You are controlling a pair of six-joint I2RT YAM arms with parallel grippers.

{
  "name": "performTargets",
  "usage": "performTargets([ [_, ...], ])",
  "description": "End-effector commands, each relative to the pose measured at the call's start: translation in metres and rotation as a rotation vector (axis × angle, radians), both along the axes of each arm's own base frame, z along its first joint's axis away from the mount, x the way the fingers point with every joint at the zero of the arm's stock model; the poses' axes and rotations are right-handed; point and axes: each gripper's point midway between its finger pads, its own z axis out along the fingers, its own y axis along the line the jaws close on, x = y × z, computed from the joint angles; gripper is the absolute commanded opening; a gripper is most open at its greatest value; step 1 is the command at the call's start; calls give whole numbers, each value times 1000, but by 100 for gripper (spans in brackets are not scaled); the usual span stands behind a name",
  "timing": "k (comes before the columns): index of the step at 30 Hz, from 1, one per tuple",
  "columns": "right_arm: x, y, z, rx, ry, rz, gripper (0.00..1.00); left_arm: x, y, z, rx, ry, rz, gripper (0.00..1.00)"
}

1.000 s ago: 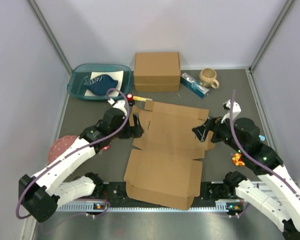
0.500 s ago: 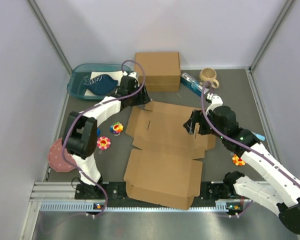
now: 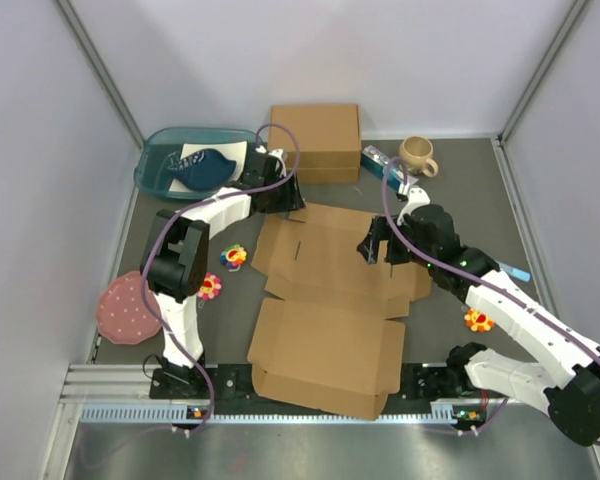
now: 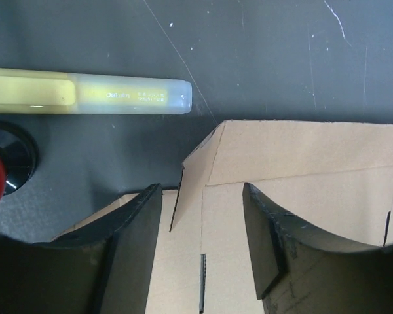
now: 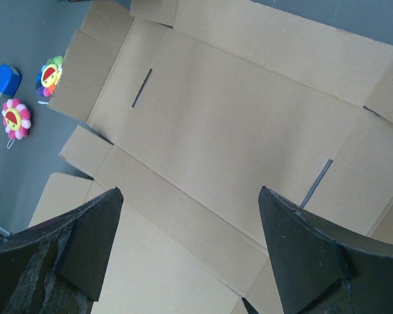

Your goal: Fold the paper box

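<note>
The paper box [image 3: 330, 290] lies as a flat brown die-cut sheet in the middle of the table, with its near panel's side flaps slightly raised. My left gripper [image 3: 284, 197] is at the sheet's far left corner. In the left wrist view the gripper [image 4: 202, 199] is open, its fingers [image 4: 134, 226] straddling a raised flap edge of the paper box [image 4: 301, 170] without pressing it. My right gripper [image 3: 375, 248] hovers over the sheet's right half. The right wrist view shows the gripper [image 5: 187, 196] wide open above the flat paper box [image 5: 236, 124], holding nothing.
A thick closed cardboard box [image 3: 315, 142] stands at the back, with a teal tray [image 3: 152, 170] to its left and a mug [image 3: 417, 155] to its right. A yellow highlighter [image 4: 85, 95] lies just beyond the sheet's corner. Flower toys [image 3: 234, 256] and a pink disc [image 3: 125, 308] sit left.
My left arm has swung from the sheet's left side to its far left corner, and its jaws have narrowed. My right gripper has moved left and farther over the sheet.
</note>
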Motion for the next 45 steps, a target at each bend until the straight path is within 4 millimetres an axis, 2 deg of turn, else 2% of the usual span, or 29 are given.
performTargets([
  [1, 11, 9, 35, 65, -86, 14, 86, 11, -11, 13, -27, -56, -40, 55],
  [3, 10, 10, 40, 77, -94, 12, 86, 11, -10, 10, -20, -59, -45, 50],
  [4, 10, 10, 42, 80, -95, 13, 86, 12, -10, 10, -20, -66, -45, 41],
  [6, 9, 10, 44, 90, -98, 13, 86, 10, -8, 6, -16, -70, -39, 33],
  [8, 9, 10, 46, 98, -95, 12, 86, 14, -10, 12, -34, -107, -36, 21],
  [11, 5, 11, 50, 102, -94, 20, 85, 10, -9, 14, -52, -129, -26, 8],
  [13, 5, 9, 53, 101, -102, 16, 85, 4, -6, 8, -66, -145, -16, 2],
  [14, 5, 9, 58, 103, -112, 17, 84, 7, -7, 24, -102, -201, -1, 0],
  [15, 6, 9, 60, 102, -118, 15, 84, -6, -3, 9, -101, -189, 8, 0],
  [16, 7, 8, 61, 97, -116, 13, 84, -10, -1, 8, -109, -212, 19, 0],
  [17, 9, 9, 68, 100, -128, 13, 84, -16, -1, 22, -126, -268, 34, 0],
  [18, 10, 10, 70, 99, -131, 15, 84, -26, 1, 18, -156, -338, 36, 0],
  [19, 11, 11, 71, 96, -128, 17, 84, -34, -3, 29, -179, -389, 28, 0],
  [23, 16, 14, 80, 78, -145, 34, 84, -53, -6, 37, -200, -533, -2, 0],
  [26, 21, 15, 77, 28, -132, 54, 84, -62, -8, 43, -168, -610, -35, 0],
  [27, 23, 14, 77, 14, -130, 56, 84, -69, -5, 39, -149, -634, -36, 0],
  [28, 24, 15, 76, 1, -128, 60, 84, -73, -11, 56, -166, -716, -52, 0],
  [30, 31, 19, 74, -40, -137, 93, 83, -81, -10, 60, -113, -804, -88, 0],
  [31, 36, 19, 70, -87, -154, 112, 83, -82, -13, 73, -126, -869, -100, 0],
  [32, 44, 21, 58, -127, -144, 123, 83, -84, -13, 76, -124, -893, -114, 0],
  [34, 61, 23, 48, -174, -174, 121, 86, -91, -14, 83, -118, -941, -138, 0],
  [35, 66, 26, 46, -194, -186, 139, 86, -92, -12, 97, -97, -1025, -129, 0],
  [36, 71, 35, 33, -202, -152, 173, 85, -99, -12, 97, -87, -1049, -141, 0],
  [37, 72, 41, 35, -194, -151, 195, 85, -104, -16, 104, -86, -1075, -156, 0],
  [38, 74, 50, 42, -184, -168, 231, 85, -105, -16, 98, -39, -1068, -178, 0],
  [39, 76, 55, 40, -188, -172, 248, 85, -107, -17, 98, -29, -1061, -186, 0],
  [41, 78, 67, 51, -199, -230, 300, 85, -110, -13, 102, 9, -1106, -196, 0],
  [44, 85, 74, 56, -250, -283, 352, 85, -116, -12, 96, 11, -1110, -212, 0],
  [45, 87, 75, 56, -265, -293, 359, 84, -118, -13, 100, -1, -1130, -209, 0],
])
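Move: The left hand's open fingers straddle the paper box's far left corner flap, about 1 cm ahead and 2 cm below. The yellow marker lies about 5 cm ahead of and 4 cm left of this hand, the red-topped stamp about 4 cm ahead and 9 cm left. For the right hand, the middle of the box's far flap is roughly 17 cm ahead, 5 cm left and 14 cm below; the corner flap is about 19 cm ahead and 19 cm left. Sinking barely 1 cm, the left hand shuts its fingers on the corner flap, then pulls it back towards the bases about 11 cm, lifting some 8 cm late in the pull while the fingers tip up by over 50 degrees. The right hand, fingers open, arcs up and down over the box, ending about 7 cm forward and 5 cm left, nearer the far flap, rolling its left side down and turning slightly counter-clockwise. ##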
